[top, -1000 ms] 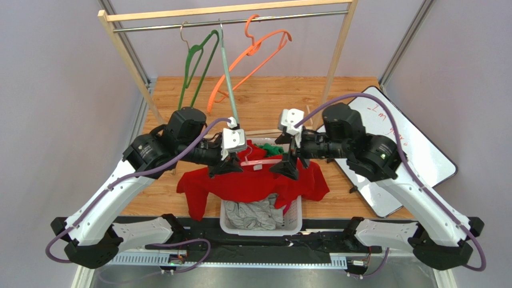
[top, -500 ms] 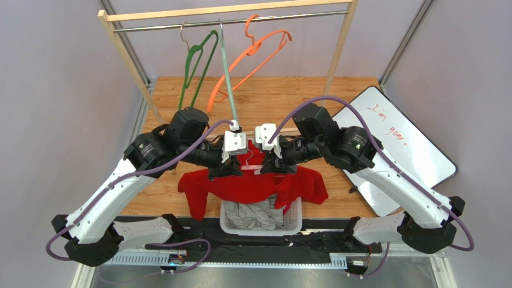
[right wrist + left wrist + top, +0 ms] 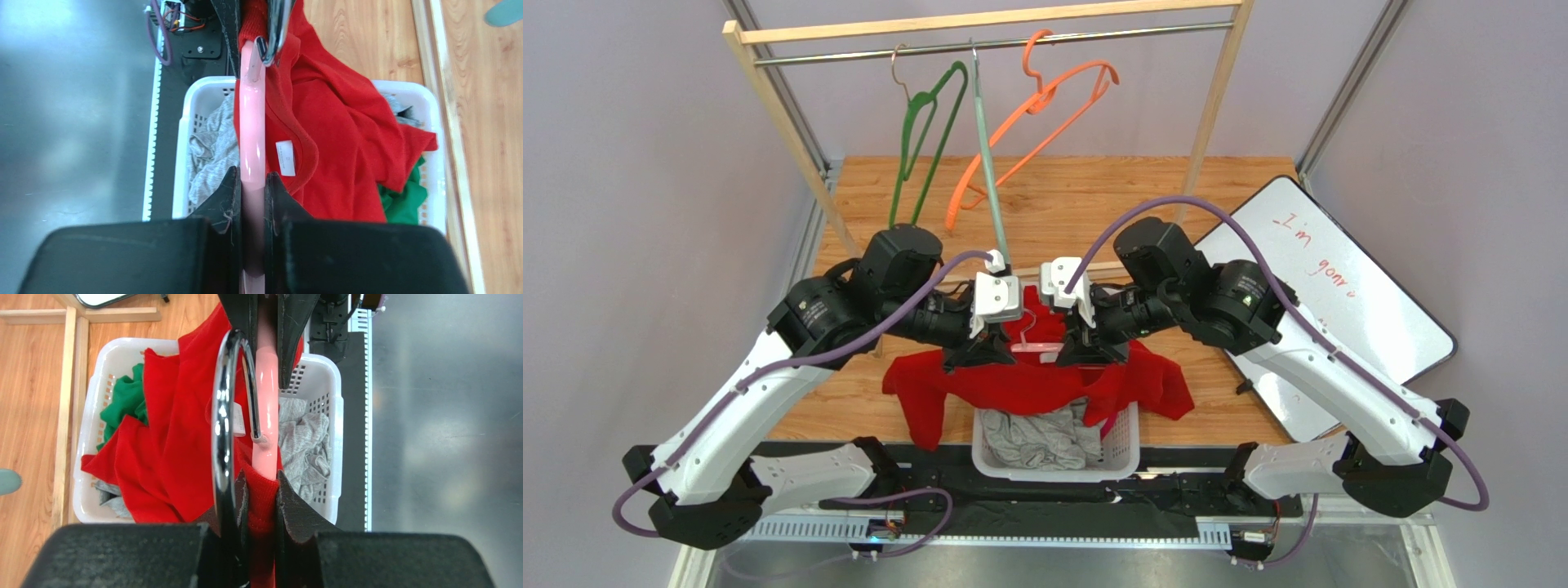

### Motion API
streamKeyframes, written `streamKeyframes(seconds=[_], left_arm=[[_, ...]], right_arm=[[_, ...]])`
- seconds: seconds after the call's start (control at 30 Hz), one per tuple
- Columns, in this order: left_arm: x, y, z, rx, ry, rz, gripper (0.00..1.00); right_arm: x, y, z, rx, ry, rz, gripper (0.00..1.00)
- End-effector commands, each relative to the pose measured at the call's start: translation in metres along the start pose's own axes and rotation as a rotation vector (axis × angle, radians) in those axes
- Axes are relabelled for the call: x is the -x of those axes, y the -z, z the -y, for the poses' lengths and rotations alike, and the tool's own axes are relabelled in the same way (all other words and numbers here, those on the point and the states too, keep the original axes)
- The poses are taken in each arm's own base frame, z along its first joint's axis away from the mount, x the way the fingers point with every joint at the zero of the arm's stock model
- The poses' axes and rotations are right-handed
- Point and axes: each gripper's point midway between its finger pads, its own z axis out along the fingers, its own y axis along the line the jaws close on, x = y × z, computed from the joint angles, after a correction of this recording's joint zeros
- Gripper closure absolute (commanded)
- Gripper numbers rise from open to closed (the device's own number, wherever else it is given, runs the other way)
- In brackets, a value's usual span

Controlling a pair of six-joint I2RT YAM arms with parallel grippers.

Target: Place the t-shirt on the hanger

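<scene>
The red t-shirt (image 3: 1032, 382) hangs over the white basket, held up between both arms. The pale pink hanger (image 3: 1036, 347) runs between the two grippers. My left gripper (image 3: 979, 349) is shut on the t-shirt's cloth (image 3: 172, 435) where it wraps one arm of the hanger (image 3: 267, 422); the metal hook (image 3: 222, 416) curves just beside the jaws (image 3: 263, 485). My right gripper (image 3: 1090, 349) is shut on the bare other arm of the hanger (image 3: 251, 122), jaws (image 3: 251, 184) tight against the plastic. The t-shirt (image 3: 344, 135) with its white neck label drapes to the side.
The white basket (image 3: 1120, 456) below holds a grey garment (image 3: 1038, 435) and a green one (image 3: 402, 202). A wooden rack (image 3: 989, 22) at the back carries green (image 3: 922, 135), mint (image 3: 987, 159) and orange (image 3: 1038, 123) hangers. A whiteboard (image 3: 1357, 306) lies at the right.
My right gripper swung left toward the left gripper and shut on the hanger's bare arm. The left gripper kept its hold and barely moved.
</scene>
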Motion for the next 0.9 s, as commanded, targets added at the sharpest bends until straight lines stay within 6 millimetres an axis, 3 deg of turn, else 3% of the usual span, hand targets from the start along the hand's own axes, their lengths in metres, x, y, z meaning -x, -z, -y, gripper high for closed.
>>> streamKeyframes(seconds=[0.0,0.13,0.27,0.43,0.5,0.53,0.63,0.77,0.87], left_arm=[[0.006,0.006,0.004,0.014,-0.017,0.043,1.00],[-0.017,0.012,-0.003,0.076,0.014,0.007,0.87],[-0.040,0.025,-0.009,0.154,0.051,-0.005,0.65],[-0.051,0.040,-0.013,0.237,0.068,-0.015,0.60],[-0.051,0.041,-0.013,0.245,0.078,-0.007,0.52],[-0.048,0.044,-0.011,0.249,0.074,0.008,0.42],[-0.034,0.050,-0.011,0.273,0.068,0.056,0.32],[-0.018,0.058,-0.013,0.296,0.049,0.094,0.29],[-0.015,0.059,-0.014,0.297,0.033,0.102,0.29]], right_arm=[[0.007,0.012,0.003,-0.058,-0.023,0.043,1.00],[-0.004,0.027,0.003,-0.098,-0.064,0.057,1.00],[-0.012,0.037,-0.002,-0.115,-0.092,0.062,1.00],[-0.019,0.042,-0.009,-0.121,-0.118,0.064,1.00],[-0.022,0.041,-0.011,-0.121,-0.141,0.063,1.00],[-0.022,0.043,-0.011,-0.129,-0.150,0.065,1.00],[-0.027,0.048,-0.008,-0.167,-0.178,0.049,1.00],[-0.041,0.079,-0.002,-0.282,-0.270,0.018,1.00],[-0.063,0.107,0.004,-0.419,-0.289,-0.025,1.00]])
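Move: Both hands are on the pink hanger. The foot of its hook is about 3 cm right of the left hand, whose fingers hold the bar with the red T-shirt's collar over it, and some 4 cm left of the right hand, which pinches bare bar, all at one height. From the right hand the shirt's white collar tag is about 2 cm to the left, 2 cm ahead and 5 cm lower; the basket's middle is roughly 5 cm ahead, directly in line, some 22 cm below. The left hand opens wide and lets go of the collar and the bar under it, dipping about 2 cm and backing off some 6 cm to the left, its wrist turning about 15 degrees counter-clockwise. The right hand keeps its pinch on the hanger's bar and draws it about 8 cm to the right over the basket, away from the left hand, swinging clockwise some 20 degrees and sinking slightly. ##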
